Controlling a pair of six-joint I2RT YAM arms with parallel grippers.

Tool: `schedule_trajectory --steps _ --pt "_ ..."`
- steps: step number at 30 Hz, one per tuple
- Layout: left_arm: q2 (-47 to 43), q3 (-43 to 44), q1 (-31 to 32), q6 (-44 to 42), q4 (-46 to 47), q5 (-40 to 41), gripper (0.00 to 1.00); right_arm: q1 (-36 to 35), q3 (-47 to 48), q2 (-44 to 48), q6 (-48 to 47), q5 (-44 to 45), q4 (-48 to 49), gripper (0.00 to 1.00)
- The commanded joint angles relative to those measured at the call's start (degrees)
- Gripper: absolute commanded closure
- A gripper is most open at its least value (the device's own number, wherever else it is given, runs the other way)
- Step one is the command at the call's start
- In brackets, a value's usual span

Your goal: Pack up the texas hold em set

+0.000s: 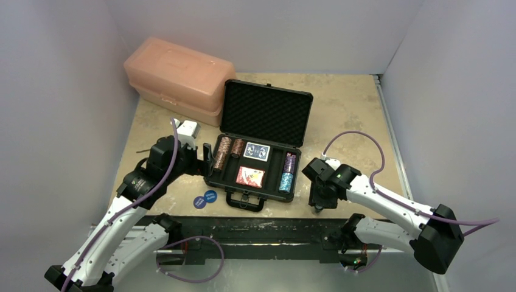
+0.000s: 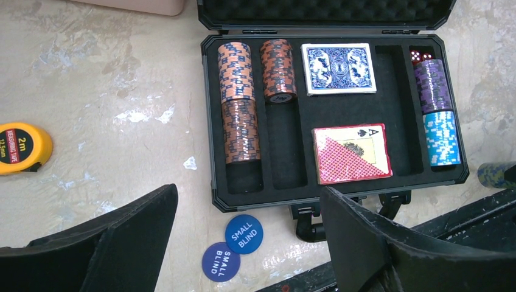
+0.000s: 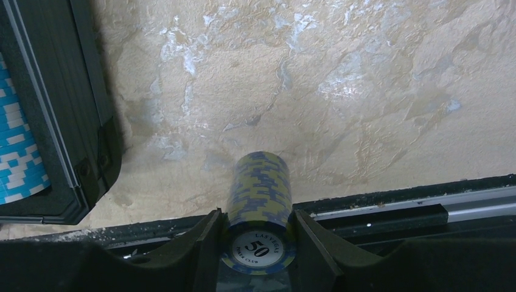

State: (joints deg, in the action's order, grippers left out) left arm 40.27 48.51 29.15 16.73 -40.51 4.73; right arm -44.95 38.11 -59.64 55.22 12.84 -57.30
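Note:
The black briefcase (image 1: pixel 266 112) lies open mid-table, holding brown chip stacks (image 2: pixel 237 103), purple (image 2: pixel 432 85) and cyan (image 2: pixel 442 138) stacks, a blue deck (image 2: pixel 338 67) and a red deck (image 2: pixel 352 153). Two blue "small blind" discs (image 2: pixel 244 233) lie overlapping on the table by the case's front left corner. My left gripper (image 2: pixel 248 194) hangs open above them, nothing between its fingers. Right of the case, near the table's front edge, my right gripper (image 3: pixel 258 216) is shut on a yellow-and-blue chip stack (image 3: pixel 258 188) standing upright, both fingers touching it.
A pink plastic box (image 1: pixel 176 76) stands at the back left, behind the case lid. A yellow tape measure (image 2: pixel 21 148) lies left of the case. A black rail (image 3: pixel 395 210) runs along the table's near edge under my right gripper. Red dice (image 2: pixel 420 56) sit in the case's far right corner.

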Motion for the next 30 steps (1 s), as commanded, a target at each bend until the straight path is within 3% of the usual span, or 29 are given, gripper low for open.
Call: schedule_trajectory --steps 1,3,15,30 --pt "-0.5 2.5 -0.1 -1.2 0.5 0.2 0.14 0.0 2.3 -0.1 -0.5 -0.8 0.6 0.93" --pt "-0.5 2.5 -0.1 -1.3 0.6 0.2 0.14 0.0 3.6 -0.2 -1.0 -0.8 0.2 1.0" --pt "-2.2 1.7 -0.1 -2.3 2.2 -2.2 0.16 0.0 14.5 -0.3 -6.9 0.3 -0.9 1.0" --pt "-5.3 3.3 -0.1 -5.4 -0.1 -10.0 0.16 0.0 21.1 0.8 -13.9 -4.1 8.5 1.0"
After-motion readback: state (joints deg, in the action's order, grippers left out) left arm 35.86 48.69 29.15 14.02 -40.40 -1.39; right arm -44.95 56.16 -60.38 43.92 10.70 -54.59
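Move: The right hand, already gripping the yellow-blue chip stack by the table's front edge, has the open case ahead and to its left: its tray's middle about 14 cm forward and 22 cm left, a couple of centimetres lower. The blue chips in the tray are roughly 9 cm ahead and 11 cm left, the red deck about 11 cm ahead and 23 cm left. From the empty left hand, the tray's middle is some 7 cm ahead, 17 cm right and 18 cm down. The right hand keeps its pinch on the yellow-blue chip stack and, after a brief pause, lifts it off the table, rising about 10 cm while swinging forward and left in equal parts, some 6 cm each, towards the blue-chip side of the case, the fingers tipping outward and the wrist turning a little counter-clockwise. The empty left hand, fingers still wide open, eases up and back by about 2 cm and drifts slightly right, its wrist turning slightly clockwise. ##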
